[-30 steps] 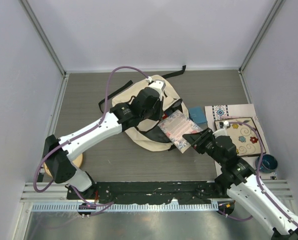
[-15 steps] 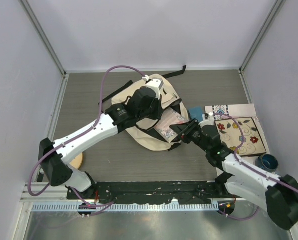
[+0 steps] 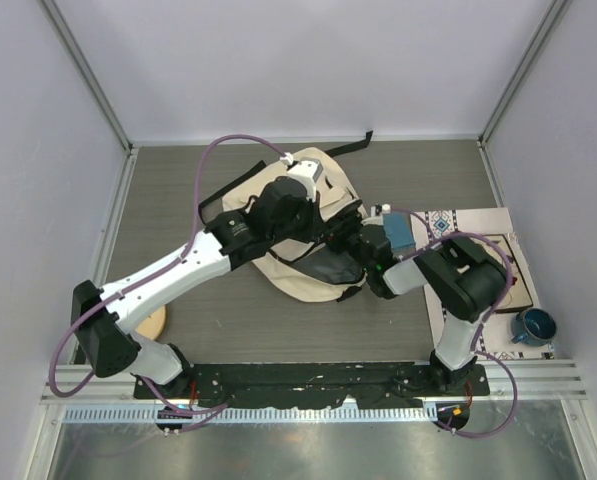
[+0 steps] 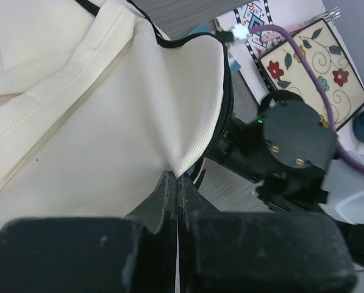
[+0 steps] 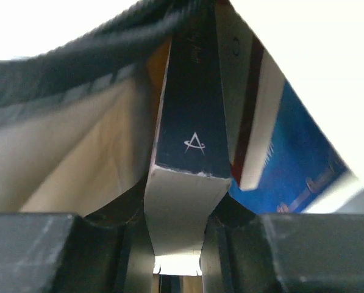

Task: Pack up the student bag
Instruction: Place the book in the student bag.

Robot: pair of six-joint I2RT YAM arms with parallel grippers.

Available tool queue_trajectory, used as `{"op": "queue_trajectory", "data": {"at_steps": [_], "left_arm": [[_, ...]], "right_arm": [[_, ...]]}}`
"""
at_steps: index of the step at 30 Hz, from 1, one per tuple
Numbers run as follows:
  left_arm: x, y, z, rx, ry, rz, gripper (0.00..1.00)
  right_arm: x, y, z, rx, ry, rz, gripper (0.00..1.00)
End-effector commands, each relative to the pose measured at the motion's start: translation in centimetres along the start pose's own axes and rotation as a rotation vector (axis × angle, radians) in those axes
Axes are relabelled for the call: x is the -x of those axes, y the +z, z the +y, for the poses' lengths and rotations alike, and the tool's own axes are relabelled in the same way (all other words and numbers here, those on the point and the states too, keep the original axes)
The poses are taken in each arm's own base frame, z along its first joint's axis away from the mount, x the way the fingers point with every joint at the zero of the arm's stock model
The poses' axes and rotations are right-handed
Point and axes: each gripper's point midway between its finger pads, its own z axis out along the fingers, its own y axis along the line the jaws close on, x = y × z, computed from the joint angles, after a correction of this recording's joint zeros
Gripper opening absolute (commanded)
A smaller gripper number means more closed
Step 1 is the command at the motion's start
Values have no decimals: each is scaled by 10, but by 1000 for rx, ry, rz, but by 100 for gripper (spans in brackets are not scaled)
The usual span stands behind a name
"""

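Note:
The cream student bag (image 3: 300,282) lies mid-table with its opening toward the right. My left gripper (image 3: 318,232) is shut on the bag's cream fabric (image 4: 108,116) next to the zipper edge and holds the opening up; its jaws meet on the cloth at the left gripper's tips (image 4: 177,179). My right gripper (image 3: 356,250) reaches into the opening and is shut on a book with a dark navy spine (image 5: 191,122), gripped at the right gripper's tips (image 5: 177,215). Inside the bag, beside that book, are a blue book (image 5: 291,165) and a white-and-red one (image 5: 252,116).
A blue item (image 3: 398,230) lies just right of the bag. A flowered board (image 3: 500,262) rests on a patterned white cloth (image 3: 440,221) at the right, with a blue mug (image 3: 534,325) near it. A wooden disc (image 3: 154,322) sits by the left arm's base. Black straps (image 3: 346,148) trail behind the bag.
My right arm has swung left and pushed the book from outside the bag into its opening, where the book no longer shows from above. The left gripper has hardly moved, still holding the fabric.

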Motion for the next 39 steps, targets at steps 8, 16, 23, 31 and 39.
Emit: {"op": "queue_trajectory", "data": {"at_steps": [8, 16, 23, 31, 39], "left_arm": [[37, -22, -27, -123, -51, -126, 0], [33, -21, -25, -122, -53, -120, 0], [24, -18, -19, -113, -64, -102, 0], [12, -14, -10, -90, -76, -78, 0], [-18, 0, -4, -85, -104, 5, 23]], "right_arm": [[-15, 39, 19, 49, -43, -79, 30], [-24, -6, -28, -114, -146, 14, 71], [-18, -41, -27, -170, -225, 25, 83], [-7, -96, -44, -271, -315, 28, 84], [40, -156, -9, -257, -385, -171, 84]]}}
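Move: Inside the bag, about 6 cm ahead and 6 cm left of the right hand and some 2 cm lower, is the slot for the book it already holds. The blue book in the bag stands roughly 8 cm ahead and 2 cm left of the right hand, 3 cm lower; the blue notebook lies outside, about 3 cm back, 16 cm right and 10 cm below. From the left hand, holding up the bag's rim, the slot is some 10 cm ahead, 6 cm left and 14 cm down. Pushing the pinched book the last 4 cm left and forward into the bag under the raised rim, the right hand opens wide and lets go while sinking about 3 cm. It then backs out of the mouth some 17 cm back and right, rising again, its left side rolling down about 20 degrees. The left hand keeps its pinch on the rim, later lowering a couple of centimetres. ##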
